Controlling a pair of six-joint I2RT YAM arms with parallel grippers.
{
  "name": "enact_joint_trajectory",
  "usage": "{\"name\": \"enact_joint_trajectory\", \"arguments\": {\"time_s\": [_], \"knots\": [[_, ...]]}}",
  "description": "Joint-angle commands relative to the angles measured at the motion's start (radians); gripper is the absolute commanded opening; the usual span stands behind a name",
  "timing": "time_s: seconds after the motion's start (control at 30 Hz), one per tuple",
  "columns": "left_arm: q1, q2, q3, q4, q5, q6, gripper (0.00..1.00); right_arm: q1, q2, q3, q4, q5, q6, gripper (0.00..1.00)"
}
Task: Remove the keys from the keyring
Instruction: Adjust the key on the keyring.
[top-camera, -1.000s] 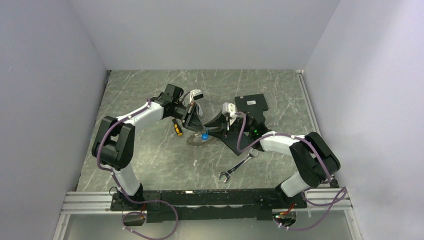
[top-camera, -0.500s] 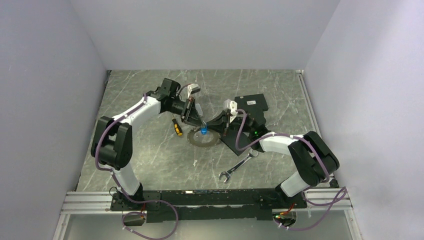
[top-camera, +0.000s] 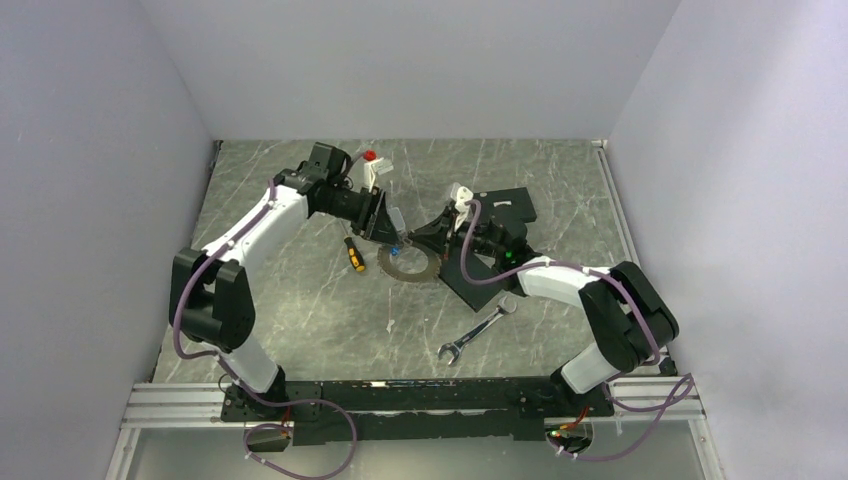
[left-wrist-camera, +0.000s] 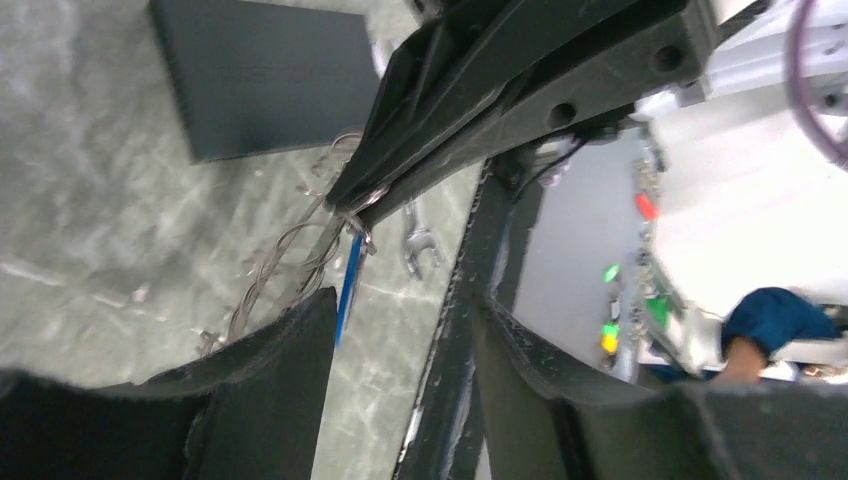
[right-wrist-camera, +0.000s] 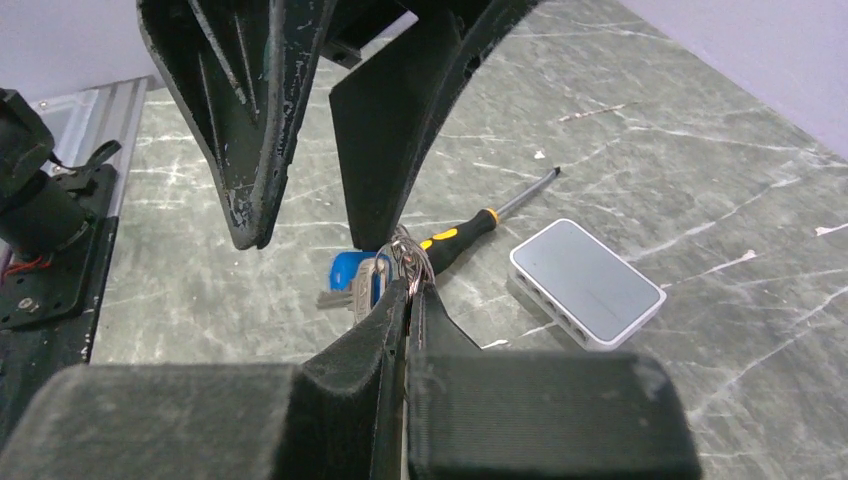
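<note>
The keyring (top-camera: 408, 266), a small bunch of thin wire loops with a few keys (top-camera: 392, 272), hangs from my right gripper (top-camera: 428, 240) down toward the table. In the right wrist view my right gripper (right-wrist-camera: 408, 290) is shut on the ring's wire (right-wrist-camera: 410, 262). A blue-tagged key (right-wrist-camera: 350, 272) dangles just left of the tips. My left gripper (top-camera: 392, 232) hovers right behind the ring, jaws apart with nothing between them. From the left wrist, my left gripper (left-wrist-camera: 405, 310) faces the wire loops (left-wrist-camera: 290, 260) and the blue piece (left-wrist-camera: 348, 285).
A black flat rectangle (top-camera: 505, 212) lies behind the right gripper. A silver wrench (top-camera: 478, 330) lies nearer the bases. A yellow-handled screwdriver (top-camera: 353, 254) lies left of the ring. A small white box (right-wrist-camera: 585, 280) sits beyond it.
My left gripper has opened and drawn back to the rear left, off the ring. My right gripper has shut on the ring and carried it slightly toward the back.
</note>
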Motion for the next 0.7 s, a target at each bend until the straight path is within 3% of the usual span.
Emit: {"name": "enact_joint_trajectory", "arguments": {"time_s": [0.0, 0.23, 0.5, 0.67], "knots": [[-0.001, -0.082, 0.053, -0.037, -0.179, 0.155, 0.57, -0.001, -0.045, 0.073, -0.066, 0.03, -0.046, 0.0], [-0.002, -0.14, 0.006, -0.019, -0.249, 0.2, 0.55, 0.0, -0.051, 0.088, -0.103, 0.077, 0.011, 0.0], [0.024, -0.142, 0.039, -0.111, -0.445, 0.413, 0.56, -0.008, -0.064, 0.129, -0.187, 0.103, 0.047, 0.0], [0.032, -0.233, -0.018, -0.007, -0.291, 0.27, 0.55, -0.013, -0.065, 0.126, -0.187, 0.069, 0.072, 0.0]]}}
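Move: The key, bunched with the blue tag on the keyring, lies right at the open left fingers, roughly 2 cm ahead, 2 cm to the right and 2 cm below. From the left hand, the screwdriver's handle lies some 10 cm ahead and 10 cm left, and the white box about 17 cm ahead and 3 cm left, both nearly 19 cm lower. For the right hand, which grips the keyring, the key hangs about 3 cm left, 1 cm back and 3 cm below; the black box lies about 12 cm right, 1 cm ahead and 17 cm lower. The left hand, fingers staying about half open, backs away from the key and the right fingertips, some 5 cm to the left and 3 cm forward, while its wrist tilts nearly 30 degrees so that the fingers point more steeply down at the keyring. The right hand keeps its pinch on the keyring and carries it about 2 cm forward, its wrist turning a little clockwise. ##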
